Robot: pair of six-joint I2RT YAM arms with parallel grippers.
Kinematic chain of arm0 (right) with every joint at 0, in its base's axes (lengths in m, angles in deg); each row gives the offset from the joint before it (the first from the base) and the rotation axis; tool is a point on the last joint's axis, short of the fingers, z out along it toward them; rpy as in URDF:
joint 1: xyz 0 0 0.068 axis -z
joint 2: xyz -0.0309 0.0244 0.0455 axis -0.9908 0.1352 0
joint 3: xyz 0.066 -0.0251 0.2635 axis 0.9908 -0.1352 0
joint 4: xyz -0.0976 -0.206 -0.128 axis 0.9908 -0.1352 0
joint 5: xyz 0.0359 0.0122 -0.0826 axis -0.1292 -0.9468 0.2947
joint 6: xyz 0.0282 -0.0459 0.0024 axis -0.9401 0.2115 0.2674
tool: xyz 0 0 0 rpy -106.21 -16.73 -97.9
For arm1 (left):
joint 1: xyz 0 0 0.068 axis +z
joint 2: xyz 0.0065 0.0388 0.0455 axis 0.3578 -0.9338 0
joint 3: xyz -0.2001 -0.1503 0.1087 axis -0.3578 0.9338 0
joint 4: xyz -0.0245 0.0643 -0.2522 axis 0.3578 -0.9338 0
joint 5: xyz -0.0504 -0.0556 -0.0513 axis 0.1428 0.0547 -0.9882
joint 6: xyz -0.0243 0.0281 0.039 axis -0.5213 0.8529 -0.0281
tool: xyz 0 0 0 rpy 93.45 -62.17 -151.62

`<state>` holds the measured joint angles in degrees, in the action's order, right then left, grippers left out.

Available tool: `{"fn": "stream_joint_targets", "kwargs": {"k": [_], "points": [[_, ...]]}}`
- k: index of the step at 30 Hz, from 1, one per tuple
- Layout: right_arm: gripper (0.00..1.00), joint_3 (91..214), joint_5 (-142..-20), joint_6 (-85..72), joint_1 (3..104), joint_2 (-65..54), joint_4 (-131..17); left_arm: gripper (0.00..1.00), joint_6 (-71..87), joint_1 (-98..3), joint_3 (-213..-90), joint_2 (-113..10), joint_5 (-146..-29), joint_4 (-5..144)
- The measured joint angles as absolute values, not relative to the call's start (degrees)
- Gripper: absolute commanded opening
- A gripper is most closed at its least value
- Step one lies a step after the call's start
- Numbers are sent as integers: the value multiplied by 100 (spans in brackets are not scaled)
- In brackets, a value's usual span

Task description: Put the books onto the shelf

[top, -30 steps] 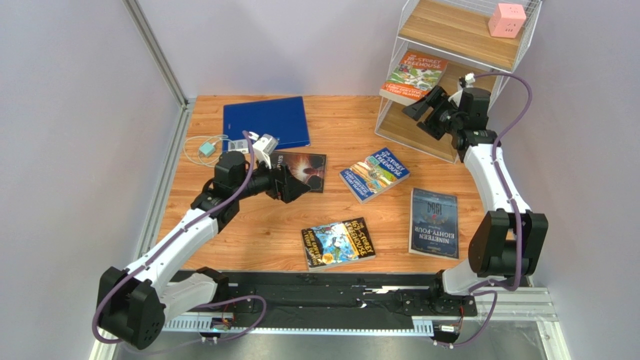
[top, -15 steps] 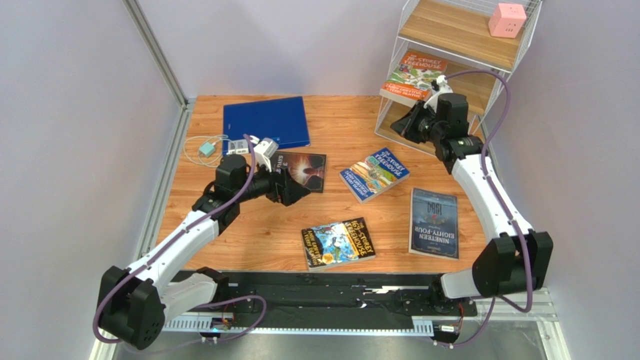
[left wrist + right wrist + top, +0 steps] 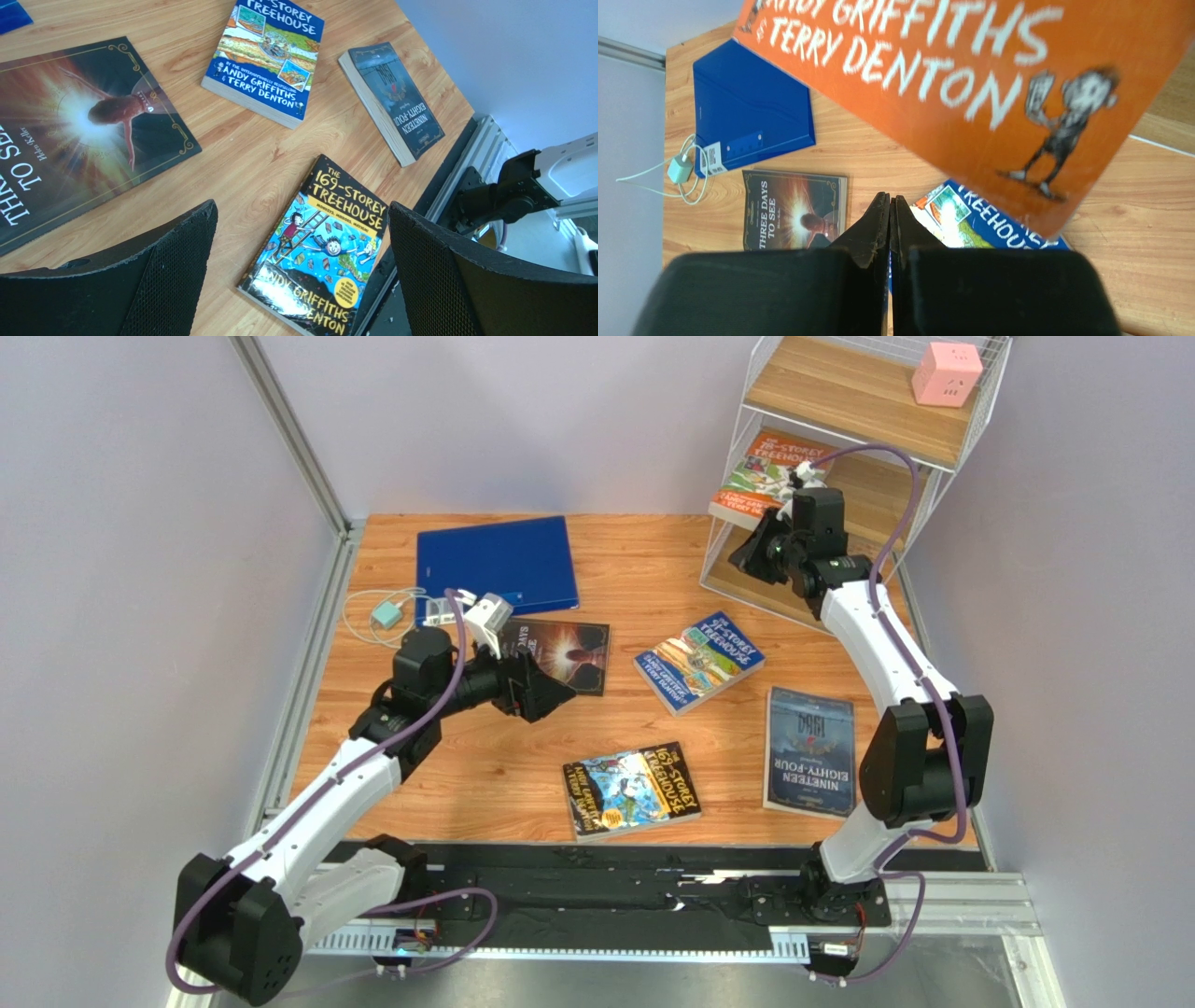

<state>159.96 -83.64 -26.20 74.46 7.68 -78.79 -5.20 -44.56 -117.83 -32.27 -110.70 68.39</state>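
Note:
The orange book (image 3: 759,465) lies on the middle board of the white wire shelf (image 3: 856,403), its near edge overhanging. My right gripper (image 3: 744,557) hangs just in front of and below that edge, shut with nothing between its fingers; the orange cover (image 3: 962,91) fills the top of its wrist view. My left gripper (image 3: 550,695) is open above the bare table, its fingers (image 3: 154,273) framing the dark cartoon book (image 3: 323,252). The "Three Days to See" book (image 3: 572,651), the blue cartoon book (image 3: 699,661), the dark cartoon book (image 3: 631,787) and the navy book (image 3: 811,751) lie flat on the table.
A larger blue binder (image 3: 498,563) lies at the back left, with a small charger and cable (image 3: 386,613) beside it. A pink cube (image 3: 946,371) sits on the shelf's top board. A metal rail (image 3: 617,896) runs along the near edge.
My right gripper has shut and swung left along the shelf front, ending under the orange book's near edge. The left arm has drifted slightly left, still open.

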Motion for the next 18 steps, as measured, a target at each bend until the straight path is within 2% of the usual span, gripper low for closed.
{"fn": "stream_joint_targets", "kwargs": {"k": [18], "points": [[2,17251,-7601,-2500,7441,1723,-7945,95,-452,-4456,-11783,-3218,-10936,6518]]}}
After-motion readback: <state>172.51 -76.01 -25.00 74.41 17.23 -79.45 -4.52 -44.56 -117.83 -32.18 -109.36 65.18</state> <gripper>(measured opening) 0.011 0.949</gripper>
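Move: The orange treehouse book's middle lies about 14 cm ahead of the right hand, 4 cm to its right and roughly level, on the middle shelf. The lower shelf board's middle is some 7 cm ahead, 11 cm right and 20 cm below. The blue treehouse book is on the table, about 9 cm back, 8 cm left and 20 cm below. From the left hand, the orange book is roughly 35 cm ahead, 41 cm right and level. The right hand, fingers still shut, pushes the orange book's near edge forward into the middle shelf, travelling about 5.5 cm. ##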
